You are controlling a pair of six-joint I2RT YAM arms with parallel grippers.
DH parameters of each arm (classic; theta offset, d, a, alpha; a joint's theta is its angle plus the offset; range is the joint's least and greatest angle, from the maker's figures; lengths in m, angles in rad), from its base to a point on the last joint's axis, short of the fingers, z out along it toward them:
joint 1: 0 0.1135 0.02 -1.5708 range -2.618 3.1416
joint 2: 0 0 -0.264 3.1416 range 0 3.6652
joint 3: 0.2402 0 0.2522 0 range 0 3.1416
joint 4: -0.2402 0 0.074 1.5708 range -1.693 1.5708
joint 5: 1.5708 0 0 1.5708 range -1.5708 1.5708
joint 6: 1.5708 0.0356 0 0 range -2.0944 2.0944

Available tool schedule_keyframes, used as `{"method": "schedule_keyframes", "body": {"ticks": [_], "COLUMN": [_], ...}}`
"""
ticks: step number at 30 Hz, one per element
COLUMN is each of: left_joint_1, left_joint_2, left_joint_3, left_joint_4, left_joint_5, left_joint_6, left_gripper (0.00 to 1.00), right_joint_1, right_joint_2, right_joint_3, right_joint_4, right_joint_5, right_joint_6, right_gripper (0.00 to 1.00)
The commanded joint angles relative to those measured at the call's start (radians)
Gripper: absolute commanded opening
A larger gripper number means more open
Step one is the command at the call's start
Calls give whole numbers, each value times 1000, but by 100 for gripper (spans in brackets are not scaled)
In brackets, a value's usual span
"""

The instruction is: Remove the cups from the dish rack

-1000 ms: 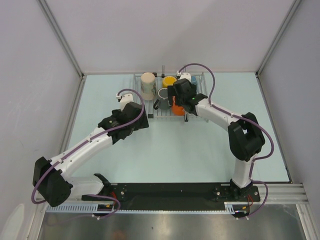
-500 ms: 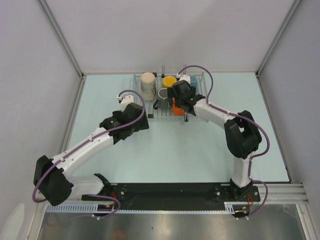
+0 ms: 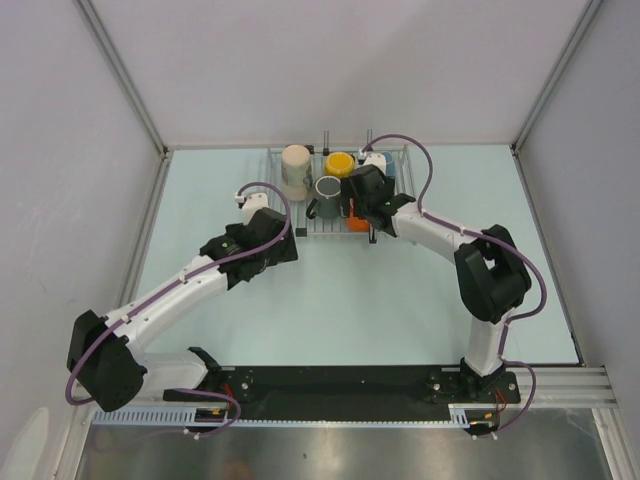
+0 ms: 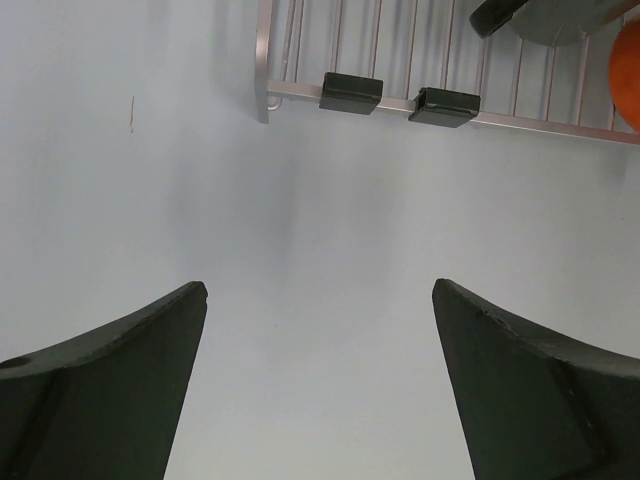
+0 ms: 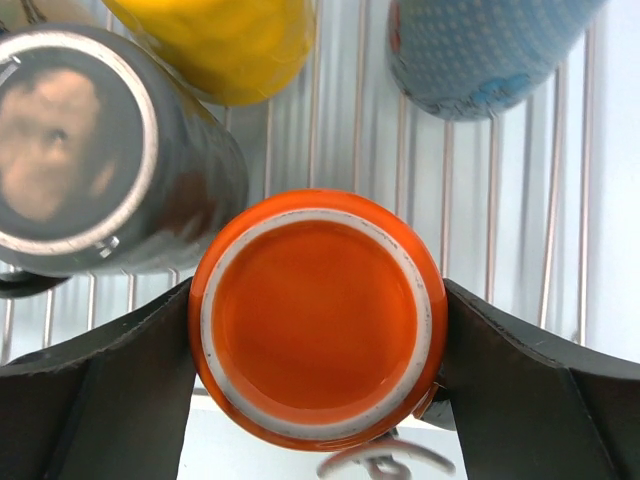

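Observation:
The orange cup stands upside down at the near edge of the dish rack. My right gripper is shut on it, one finger pressed against each side. Behind it on the rack are the dark grey cup, the yellow cup and the light blue cup. The tall cream cup stands at the rack's left end. My left gripper hangs open over bare table, just short of the rack's near left corner, holding nothing.
The rack sits at the table's far edge, close to the back wall. Two black feet sit under its near rail. The light table runs from the rack toward the arm bases. Side walls close in on the left and right.
My right gripper has come down around the orange cup and its fingers have closed in onto the cup's sides. The left arm has barely shifted.

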State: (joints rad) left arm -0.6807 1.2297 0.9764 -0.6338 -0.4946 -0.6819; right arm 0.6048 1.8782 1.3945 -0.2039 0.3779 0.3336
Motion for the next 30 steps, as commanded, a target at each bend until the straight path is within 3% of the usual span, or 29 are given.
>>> {"method": "schedule_keyframes", "body": {"ticks": [1,23,26,30], "left_joint_1": [-6,-6,-5,-3], "left_joint_2": [-7,19,-13,-111], "left_joint_3": [-10,94,85,-28], "left_joint_4": [23,63,129,296], "left_joint_5": [-5,-12,45,169], "left_joint_6": [-18,-5,1,4], "left_gripper": [100,100,100,100], "right_joint_1": [-4,-40,-59,-121], "right_joint_2": [-66,-244,-310,-410], "right_joint_3": [-48,152,95,-75], "right_joint_4": [-46,-149,-108,33], "right_joint_5": [51,-13,-126,-435], "right_joint_6": [32,19,51,148], "right_gripper": [0,0,0,0]}}
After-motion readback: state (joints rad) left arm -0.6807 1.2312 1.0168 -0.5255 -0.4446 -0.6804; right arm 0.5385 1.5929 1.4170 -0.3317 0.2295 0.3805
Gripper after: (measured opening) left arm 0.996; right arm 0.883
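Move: The orange cup is already gripped in the right hand, upside down in the dish rack, with the rack's front rail about 6 cm straight back and 5 cm lower; where it will be set down can't be judged yet. From the right hand the grey cup is about 8 cm left and 4 ahead, the yellow cup 5 left and 12 ahead, the blue cup 5 right and 11 ahead. From the left hand the orange cup is some 16 cm ahead, 21 right and slightly lower. Keeping its pinch on the orange cup's sides, the right hand first shifts about 3 cm right and slightly back, nearly level, away from the grey cup, then pulls the cup up about 12 cm out of the rack, easing back and rolling its left side up some 10 degrees near the end. The open, empty left hand dips barely, then late on rises about 3 cm, edging right and forward towards the rack. ##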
